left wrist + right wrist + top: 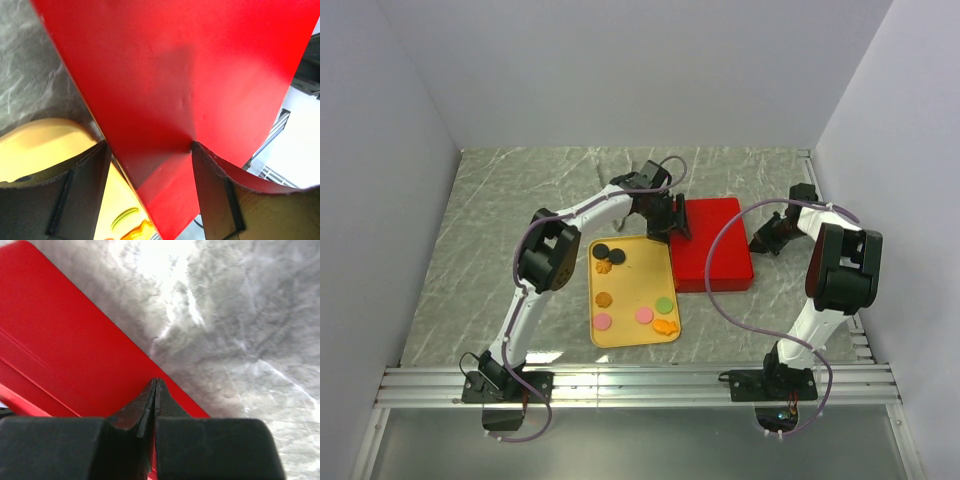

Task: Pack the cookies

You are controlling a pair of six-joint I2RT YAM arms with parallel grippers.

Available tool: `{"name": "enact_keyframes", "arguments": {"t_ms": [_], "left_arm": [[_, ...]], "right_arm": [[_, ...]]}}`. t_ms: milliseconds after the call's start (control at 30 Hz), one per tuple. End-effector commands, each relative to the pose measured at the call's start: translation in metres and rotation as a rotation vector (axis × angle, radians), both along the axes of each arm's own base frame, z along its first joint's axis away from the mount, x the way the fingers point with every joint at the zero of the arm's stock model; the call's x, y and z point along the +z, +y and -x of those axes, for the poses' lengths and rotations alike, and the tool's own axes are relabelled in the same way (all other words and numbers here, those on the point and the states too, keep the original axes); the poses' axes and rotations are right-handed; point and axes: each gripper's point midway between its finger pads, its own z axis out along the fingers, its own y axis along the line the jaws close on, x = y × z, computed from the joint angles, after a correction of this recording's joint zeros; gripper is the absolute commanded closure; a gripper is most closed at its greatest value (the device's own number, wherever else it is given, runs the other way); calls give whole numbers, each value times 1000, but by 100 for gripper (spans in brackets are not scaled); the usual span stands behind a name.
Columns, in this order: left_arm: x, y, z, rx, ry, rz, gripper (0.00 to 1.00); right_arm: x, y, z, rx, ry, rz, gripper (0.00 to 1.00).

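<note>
Several cookies, orange, pink, green and black, lie on a yellow tray. To its right sits a closed red box. My left gripper straddles the box's left edge by the tray. In the left wrist view its jaws stand open around the red box. A gap shows beside the left finger, with a green cookie below. My right gripper is at the box's right edge. In the right wrist view it is shut with nothing between the fingers, its tip over the red box.
The grey marble table is walled in white on three sides. A metal rail carrying both arm bases runs along the near edge. The tray and the box lie side by side, touching or nearly so.
</note>
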Motion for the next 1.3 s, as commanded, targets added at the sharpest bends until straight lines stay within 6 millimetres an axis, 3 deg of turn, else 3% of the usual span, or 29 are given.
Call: {"name": "enact_keyframes", "arguments": {"t_ms": [0, 133, 167, 267, 300, 367, 633, 1100, 1267], "left_arm": [[21, -14, 23, -62, -21, 41, 30], [26, -23, 33, -99, 0, 95, 23], [21, -23, 38, -98, 25, 101, 14], [23, -22, 41, -98, 23, 118, 1], [25, -22, 40, -95, 12, 121, 1], [34, -22, 36, -88, -11, 126, 1], [62, -19, 25, -66, -67, 131, 1], [85, 31, -8, 53, -187, -2, 1], [80, 46, -28, 93, -189, -37, 1]], "right_arm": [[25, 31, -5, 24, -66, -121, 100], [24, 38, -5, 22, -92, -173, 100], [24, 39, -5, 20, -95, -180, 98], [25, 38, -2, 28, -98, -165, 80], [26, 34, -2, 25, -99, -150, 74], [31, 32, -2, 29, -106, -138, 72], [38, 24, -3, 27, -108, -99, 70], [39, 15, -1, 33, -107, -51, 68], [37, 14, 1, 37, -98, -44, 69]]}}
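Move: The red lid on the box is centred about 9 cm to the left hand's right and 2 cm back, its top roughly level with the fingertips, which straddle its left edge. From that hand, the yellow tray's middle is some 15 cm back, 9 cm left and 7 cm lower; its green cookie is about 18 cm back and 2 cm left. From the right hand, the lid's middle is roughly 10 cm left, 1 cm forward and 2 cm higher. Easing back about 2 cm along the lid's left edge, the left hand spreads its fingers fully, pauses, then rises 5 cm while swinging left and forward, coming free of the lid. The right hand, closed beside the box's right wall, nudges barely 1 cm left against it, then lifts about 1.5 cm as its fingers part slightly. ##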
